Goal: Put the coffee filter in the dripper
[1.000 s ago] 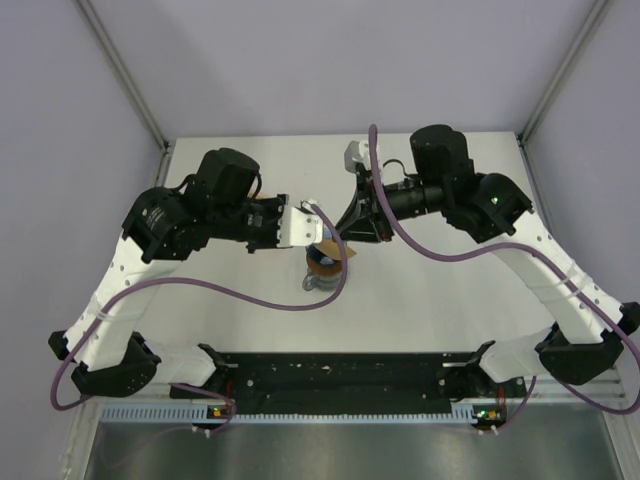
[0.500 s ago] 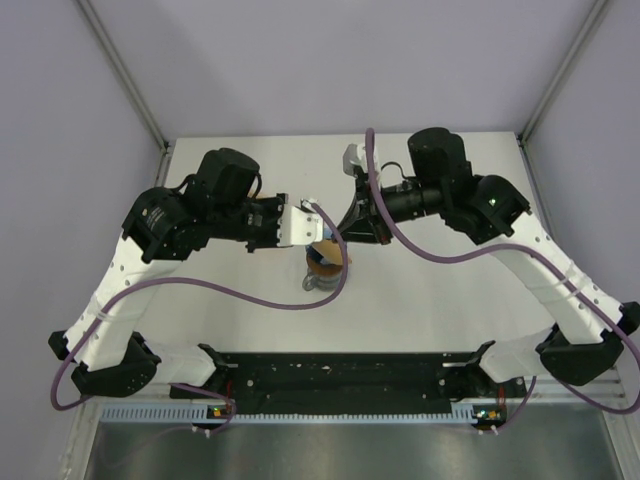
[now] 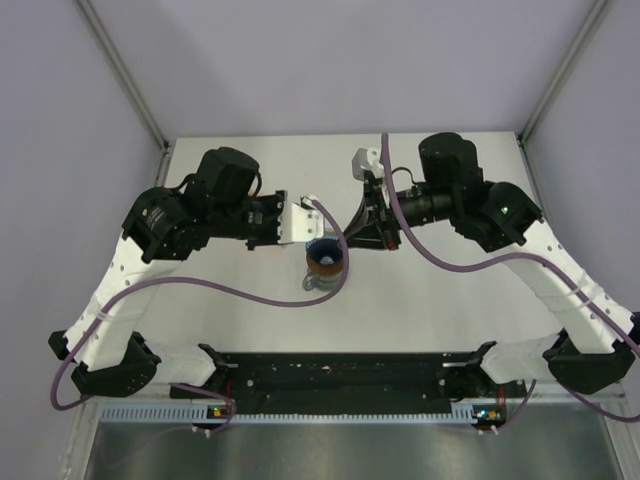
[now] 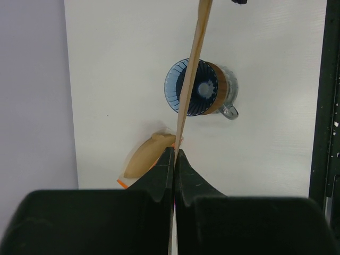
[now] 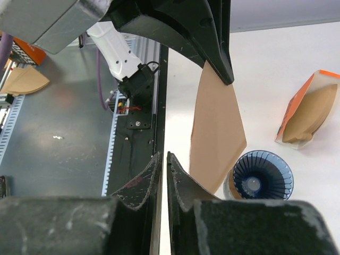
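The coffee filter is a flat tan paper fan hanging upright, pinched at its top edge by my left gripper, which is shut on it. In the left wrist view I see the filter edge-on as a thin line crossing the dripper. The dripper is a blue ribbed cone sitting on a glass jug with a brown ring. The filter's lower tip hangs just above and beside the dripper's rim. My right gripper is shut on nothing, a little to the side of the filter.
An orange-and-white pack of brown filters lies on the white table beyond the dripper. The black rail and the arm bases run along the near edge. Purple cables loop from both arms.
My right gripper has closed empty and moved only slightly, still close beside the filter. The left gripper still holds the filter over the dripper, whose blue mouth now shows from above.
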### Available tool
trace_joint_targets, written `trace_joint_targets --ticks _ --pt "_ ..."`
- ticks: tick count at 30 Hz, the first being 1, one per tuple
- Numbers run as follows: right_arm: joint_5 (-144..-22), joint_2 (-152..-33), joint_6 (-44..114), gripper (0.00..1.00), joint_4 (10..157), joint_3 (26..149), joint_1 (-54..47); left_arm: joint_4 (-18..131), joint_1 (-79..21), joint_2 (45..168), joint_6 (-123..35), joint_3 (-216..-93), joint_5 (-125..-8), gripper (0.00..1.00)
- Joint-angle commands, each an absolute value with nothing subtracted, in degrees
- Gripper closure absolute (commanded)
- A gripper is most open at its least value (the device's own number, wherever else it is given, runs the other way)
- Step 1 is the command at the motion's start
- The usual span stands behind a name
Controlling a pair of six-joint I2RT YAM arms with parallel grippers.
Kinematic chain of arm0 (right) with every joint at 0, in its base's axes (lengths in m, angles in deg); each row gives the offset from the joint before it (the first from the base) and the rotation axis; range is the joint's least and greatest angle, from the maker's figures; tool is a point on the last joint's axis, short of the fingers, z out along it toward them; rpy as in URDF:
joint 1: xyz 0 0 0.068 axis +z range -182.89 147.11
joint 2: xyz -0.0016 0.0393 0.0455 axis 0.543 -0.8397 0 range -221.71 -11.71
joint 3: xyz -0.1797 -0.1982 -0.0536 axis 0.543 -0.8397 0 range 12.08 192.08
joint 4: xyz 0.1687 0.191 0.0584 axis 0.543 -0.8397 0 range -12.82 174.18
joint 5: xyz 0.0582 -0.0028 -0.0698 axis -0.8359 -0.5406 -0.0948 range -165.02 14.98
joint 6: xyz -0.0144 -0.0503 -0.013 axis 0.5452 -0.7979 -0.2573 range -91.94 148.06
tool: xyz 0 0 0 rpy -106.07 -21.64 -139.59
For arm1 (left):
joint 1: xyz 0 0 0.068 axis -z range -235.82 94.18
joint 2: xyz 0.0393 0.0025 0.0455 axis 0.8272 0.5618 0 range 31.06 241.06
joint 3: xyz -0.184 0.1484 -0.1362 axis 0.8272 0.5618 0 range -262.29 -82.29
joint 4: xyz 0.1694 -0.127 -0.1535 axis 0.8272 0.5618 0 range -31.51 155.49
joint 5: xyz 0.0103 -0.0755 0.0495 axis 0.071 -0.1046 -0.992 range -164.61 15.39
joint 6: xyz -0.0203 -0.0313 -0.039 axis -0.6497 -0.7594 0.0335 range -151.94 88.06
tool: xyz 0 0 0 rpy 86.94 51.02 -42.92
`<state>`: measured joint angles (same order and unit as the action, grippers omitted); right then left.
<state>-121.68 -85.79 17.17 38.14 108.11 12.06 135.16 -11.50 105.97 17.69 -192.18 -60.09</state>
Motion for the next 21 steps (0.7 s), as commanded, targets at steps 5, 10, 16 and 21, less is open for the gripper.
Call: trace_joint_targets --ticks 5,10,16,21 --pt "-120.03 -85.63 18.13 0.73 40.24 109.2 12.9 133.29 -10.9 105.68 17.45 -192.24 -60.03 1.0" --pt "-116.95 -83.52 16.99 0.62 39.54 109.55 12.81 133.38 -10.82 105.42 18.16 -191.98 -59.85 1.0" --pt "-115.98 -83.51 16.64 0.53 39.71 111.22 12.81 133.55 -10.73 105.33 18.07 -191.89 -59.67 1.0" --pt "-115.89 -84.92 16.9 0.43 39.71 111.31 12.81 133.55 -10.73 105.24 17.81 -191.89 -59.58 1.0"
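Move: The filter, pinched in the left hand, has its middle about 6 cm to the right hand's left, 3 cm ahead and 3 cm lower. The dripper on its carafe stands some 11 cm ahead, 4 cm left and 23 cm below the right hand; the filter box is about 16 cm ahead, 16 cm left and 28 cm below. From the left hand, the filter's middle is about 5 cm right and 3 cm back, level in height. The right fingers open halfway, edging about 1 cm forward against the filter's free edge, the left still pinching it. ##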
